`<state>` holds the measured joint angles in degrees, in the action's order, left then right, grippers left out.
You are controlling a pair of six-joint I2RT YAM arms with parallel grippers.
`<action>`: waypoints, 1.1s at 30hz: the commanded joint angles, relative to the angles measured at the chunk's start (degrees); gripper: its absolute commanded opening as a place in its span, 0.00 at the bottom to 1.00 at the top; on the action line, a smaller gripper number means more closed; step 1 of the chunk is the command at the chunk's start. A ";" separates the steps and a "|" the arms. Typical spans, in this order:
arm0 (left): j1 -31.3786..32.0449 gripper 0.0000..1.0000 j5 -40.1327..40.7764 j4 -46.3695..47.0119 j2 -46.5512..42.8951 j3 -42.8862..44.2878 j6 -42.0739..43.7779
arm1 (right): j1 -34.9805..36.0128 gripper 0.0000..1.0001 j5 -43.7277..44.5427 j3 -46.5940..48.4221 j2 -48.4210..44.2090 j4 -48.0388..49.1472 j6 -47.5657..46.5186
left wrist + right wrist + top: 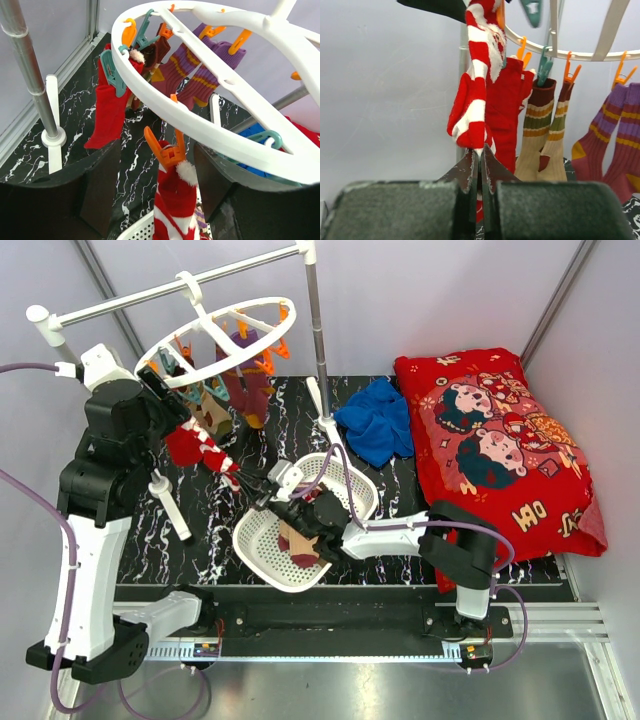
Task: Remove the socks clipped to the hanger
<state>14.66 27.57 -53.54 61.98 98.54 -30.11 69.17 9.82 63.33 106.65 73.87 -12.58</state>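
The white round hanger [150, 347] [165, 107] [580, 54] hangs from a rail by its hook. On its near rim an orange clip [169, 150] pins a red-and-white striped sock [172, 205] [213, 452] [472, 100]. My left gripper [160, 175] [180, 405] is open, with a finger on each side of that clip and not touching it. My right gripper [481, 156] [250, 483] is shut on the striped sock's toe, below the ring. Still clipped are a plain red sock [107, 110], tan striped socks [540, 135] and purple-maroon socks [185, 75].
A white perforated basket [255, 540] lies under the right arm with socks [300, 545] inside. The stand's upright pole [318, 340] and rail [150, 298] carry the hanger. A blue cloth [378, 420] and a red cartoon-print pillow [500, 440] lie at the right.
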 commanded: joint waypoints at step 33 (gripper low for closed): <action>-0.94 0.06 -15.70 19.52 -4.06 -8.63 4.71 | 1.59 0.08 22.69 -25.62 -20.17 -20.59 33.13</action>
<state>13.89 16.40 -39.51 59.27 89.82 -26.35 70.46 26.59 38.63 88.27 62.61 9.80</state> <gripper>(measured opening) 0.173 0.049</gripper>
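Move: The left hand's orange clip, holding the striped sock, is about 2 cm ahead, 1 cm right and 1 cm below; the red sock hangs some 8 cm ahead, 6 cm left and 8 cm below, and the purple socks 20 cm ahead, 9 cm right and 5 cm below. From the right hand, pinching the striped sock's lower end, the basket's middle is roughly 14 cm right, 4 cm back and 18 cm down, its loose socks 13 cm right, 7 cm back, 18 cm below. Left pinches the clip; right, still gripping the sock, goes about 9 cm right and down towards the basket. ##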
